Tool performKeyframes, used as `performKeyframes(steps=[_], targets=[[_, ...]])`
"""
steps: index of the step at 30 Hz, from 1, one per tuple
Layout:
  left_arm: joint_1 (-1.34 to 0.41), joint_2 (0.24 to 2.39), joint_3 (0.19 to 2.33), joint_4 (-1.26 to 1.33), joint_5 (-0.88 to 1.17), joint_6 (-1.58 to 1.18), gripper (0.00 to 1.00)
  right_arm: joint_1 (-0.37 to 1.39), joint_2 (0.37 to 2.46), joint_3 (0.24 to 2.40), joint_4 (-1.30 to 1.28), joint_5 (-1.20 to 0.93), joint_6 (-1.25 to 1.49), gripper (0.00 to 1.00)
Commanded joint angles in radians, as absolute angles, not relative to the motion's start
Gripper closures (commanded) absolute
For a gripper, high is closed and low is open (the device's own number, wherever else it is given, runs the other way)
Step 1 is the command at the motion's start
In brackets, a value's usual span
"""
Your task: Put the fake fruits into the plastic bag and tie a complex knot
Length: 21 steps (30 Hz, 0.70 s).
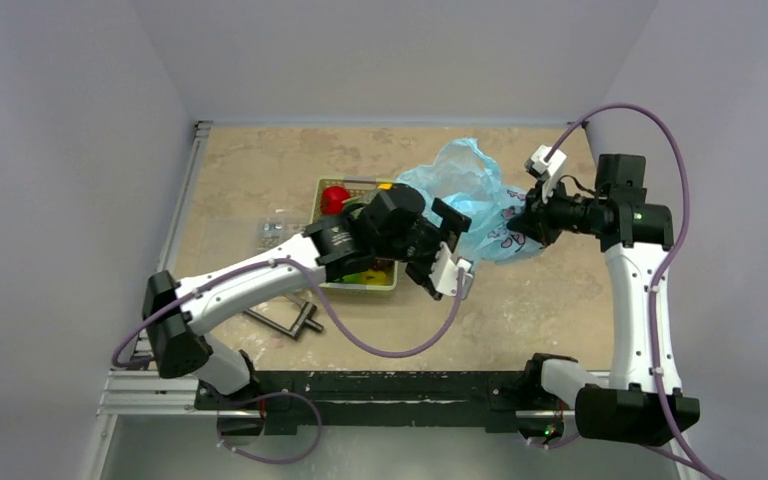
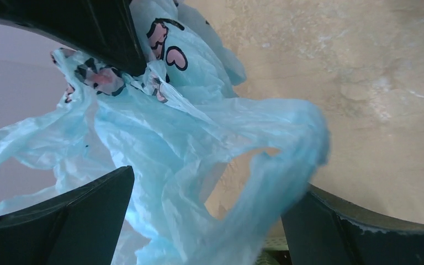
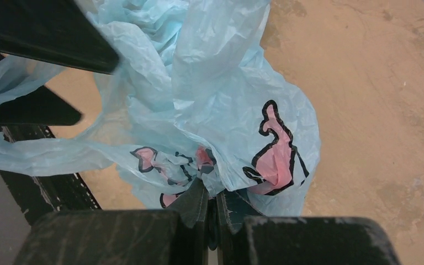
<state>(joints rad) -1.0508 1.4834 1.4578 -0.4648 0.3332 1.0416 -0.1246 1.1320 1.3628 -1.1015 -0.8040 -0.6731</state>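
Note:
The light-blue plastic bag [image 1: 463, 190] with pink cartoon prints is held up crumpled above the table's middle right. My right gripper [image 1: 522, 222] is shut on the bag's printed side [image 3: 221, 110], the fingertips [image 3: 199, 201] pinching a fold. My left gripper [image 1: 455, 247] stands open at the bag's near side. A thin handle loop of the bag [image 2: 276, 165] hangs between its wide-apart fingers [image 2: 83, 221] without being pinched. A red apple [image 1: 335, 198] and yellow-green fake fruits [image 1: 372, 274] lie in the green basket [image 1: 352, 186], partly under my left arm. No knot is in view, and the bag's inside is hidden.
A clear plastic compartment box [image 1: 275, 231] lies left of the basket. A bent metal tool [image 1: 288, 320] rests near my left arm's base. Grey walls enclose the table on the left, back and right sides.

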Motion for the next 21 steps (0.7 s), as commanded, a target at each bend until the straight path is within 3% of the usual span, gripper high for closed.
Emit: performKeyframes(steps=[1,3,4,5,6,7,8,12,16,18,19,21], targets=[[-1.065,1.591,1.482,-0.232,0.154,1.098,0.00,-0.120,1.091,1.354,-1.165,-0.878,-0.704,1.00],[-1.065,1.638,1.488,-0.180,0.104,1.078,0.03,-0.120,1.090,1.344,-1.186,-0.882,-0.721,1.00],[-1.065,1.653,1.494,-0.190,0.096,1.063,0.16,-0.120,1.091,1.342,-1.192,-0.880,-0.726,1.00],[-1.064,1.658,1.494,-0.208,0.101,1.038,0.38,-0.119,1.092,1.339,-1.186,-0.891,-0.720,1.00],[-1.064,1.649,1.482,-0.221,0.125,0.998,0.70,-0.122,1.097,1.338,-1.177,-0.895,-0.716,1.00],[-1.063,1.627,1.454,-0.236,0.187,0.977,0.89,-0.123,1.101,1.338,-1.175,-0.875,-0.715,1.00],[-1.063,1.590,1.410,-0.249,0.256,0.973,1.00,-0.129,1.106,1.334,-1.165,-0.853,-0.707,1.00],[-1.070,1.412,1.186,-0.259,0.489,1.030,1.00,-0.194,1.136,1.309,-1.097,-0.799,-0.680,0.94],[-1.087,1.380,1.085,-0.351,0.534,1.121,1.00,-0.207,1.192,1.312,-1.065,-0.814,-0.646,0.95],[-1.090,1.387,1.062,-0.351,0.526,1.127,1.00,-0.208,1.219,1.315,-1.080,-0.828,-0.652,0.88],[-1.092,1.393,1.054,-0.335,0.517,1.112,1.00,-0.208,1.229,1.317,-1.102,-0.844,-0.677,0.74],[-1.095,1.406,1.050,-0.301,0.501,1.080,1.00,-0.208,1.244,1.321,-1.177,-0.891,-0.742,0.29]])
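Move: The bag's free edge, a blue fold facing the open left fingers, hangs about 5 cm ahead, 3 cm right and 6 cm below the left hand. From that hand, the bag's printed end, still pinched in the right hand, is some 13 cm right, 5 cm ahead and near level; the fruit basket sits roughly 15 cm ahead, 16 cm left and 25 cm below. From the right hand the free edge lies about 10 cm left, 1 cm ahead and 5 cm lower. The bag's free edge is caught as the left hand pushes forward and down into it, also a little right, and shuts its fingers on the blue fold; it then pulls back about 9 cm, also some 5 cm left, sinking slightly further. The right hand keeps its pinch on the printed end while sinking some 4 cm and tipping down, then opens partway and lets go. ##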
